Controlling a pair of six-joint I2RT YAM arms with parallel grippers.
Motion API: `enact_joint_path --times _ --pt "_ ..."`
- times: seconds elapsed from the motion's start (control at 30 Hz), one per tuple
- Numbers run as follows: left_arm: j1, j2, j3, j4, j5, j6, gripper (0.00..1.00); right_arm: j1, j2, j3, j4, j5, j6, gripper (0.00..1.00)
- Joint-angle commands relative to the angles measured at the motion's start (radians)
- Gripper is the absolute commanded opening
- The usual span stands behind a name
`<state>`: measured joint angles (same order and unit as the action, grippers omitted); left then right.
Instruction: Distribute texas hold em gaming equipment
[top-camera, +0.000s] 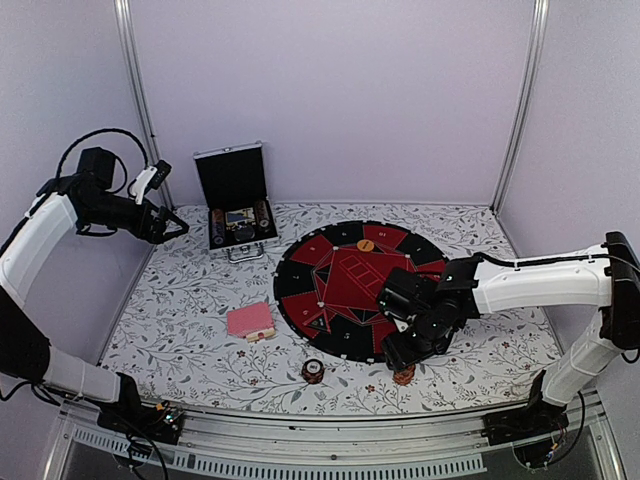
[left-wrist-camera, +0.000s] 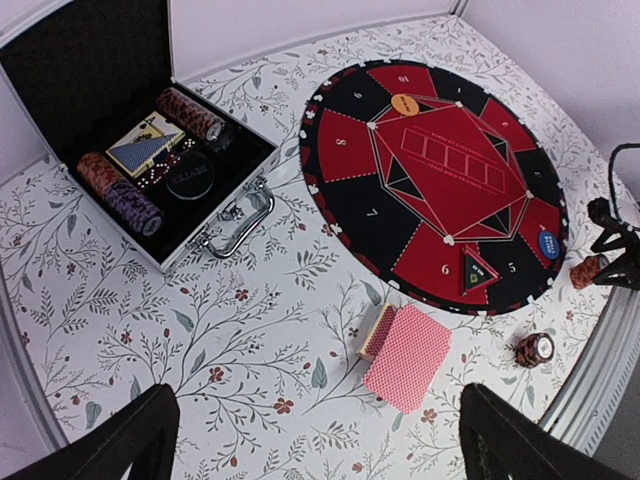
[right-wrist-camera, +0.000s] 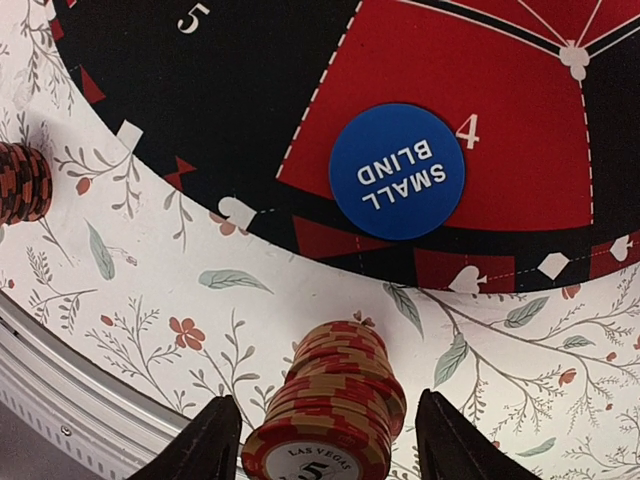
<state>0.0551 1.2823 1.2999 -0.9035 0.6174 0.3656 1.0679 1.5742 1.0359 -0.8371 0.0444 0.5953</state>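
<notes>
A stack of orange-red poker chips stands on the floral tablecloth just off the mat's near edge, also visible from above. My right gripper straddles it, one finger on each side with narrow gaps, jaws open. A dark red chip stack stands to its left. The pink-backed card deck lies left of the mat, its top cards slid askew. My left gripper hangs open high at the far left, holding nothing.
The round black-and-red mat carries a blue SMALL BLIND button and an orange button. An open silver-edged case with chips and cards stands at the back left. The table's metal front rail runs just in front of the right gripper.
</notes>
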Motion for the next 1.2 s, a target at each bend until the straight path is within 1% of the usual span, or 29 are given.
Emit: enact_joint_path --times 0.0,0.07,0.17,0.47,1.0,1.17 --pt "0.008 -0.017 0.018 -0.011 0.008 -0.005 1.0 0.015 0.004 -0.007 0.004 0.009 0.014 0.6" --pt "0.008 -0.017 0.018 -0.011 0.008 -0.005 1.0 0.017 0.002 -0.009 0.003 0.009 0.015 0.57" --pt "0.007 -0.018 0.019 -0.012 0.008 -0.005 1.0 0.019 0.003 -0.012 0.001 0.009 0.018 0.56" --pt "0.008 -0.018 0.027 -0.015 0.011 -0.008 1.0 0.025 -0.003 -0.019 -0.007 0.016 0.019 0.58" --pt "0.008 -0.017 0.034 -0.017 0.01 -0.01 1.0 0.026 -0.032 -0.004 -0.035 0.043 0.031 0.3" --pt "0.006 -0.017 0.038 -0.017 0.013 -0.011 1.0 0.026 -0.05 0.013 -0.069 0.063 0.035 0.29"
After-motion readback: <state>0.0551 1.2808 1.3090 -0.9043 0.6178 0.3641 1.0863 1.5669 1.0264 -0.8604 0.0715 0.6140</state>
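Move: The tall red chip stack already stands between the right gripper's open fingers, about 1 cm back and its middle roughly 2 cm below. The blue small blind button lies on the mat some 7 cm ahead and 2 cm left of this hand; the dark chip stack is about 16 cm left, level with it front to back. From the left gripper, the red stack is roughly 18 cm back, 37 cm right and 22 cm down. Close the right gripper's fingers on the upper part of the red chip stack, from about two-thirds open to a bit over two-fifths, easing the hand back about half a centimetre as they close. Keep the fingers pointing down and pinch the stack from both sides, letting the grip effort rise once the opening stops shrinking; don't lift yet. ##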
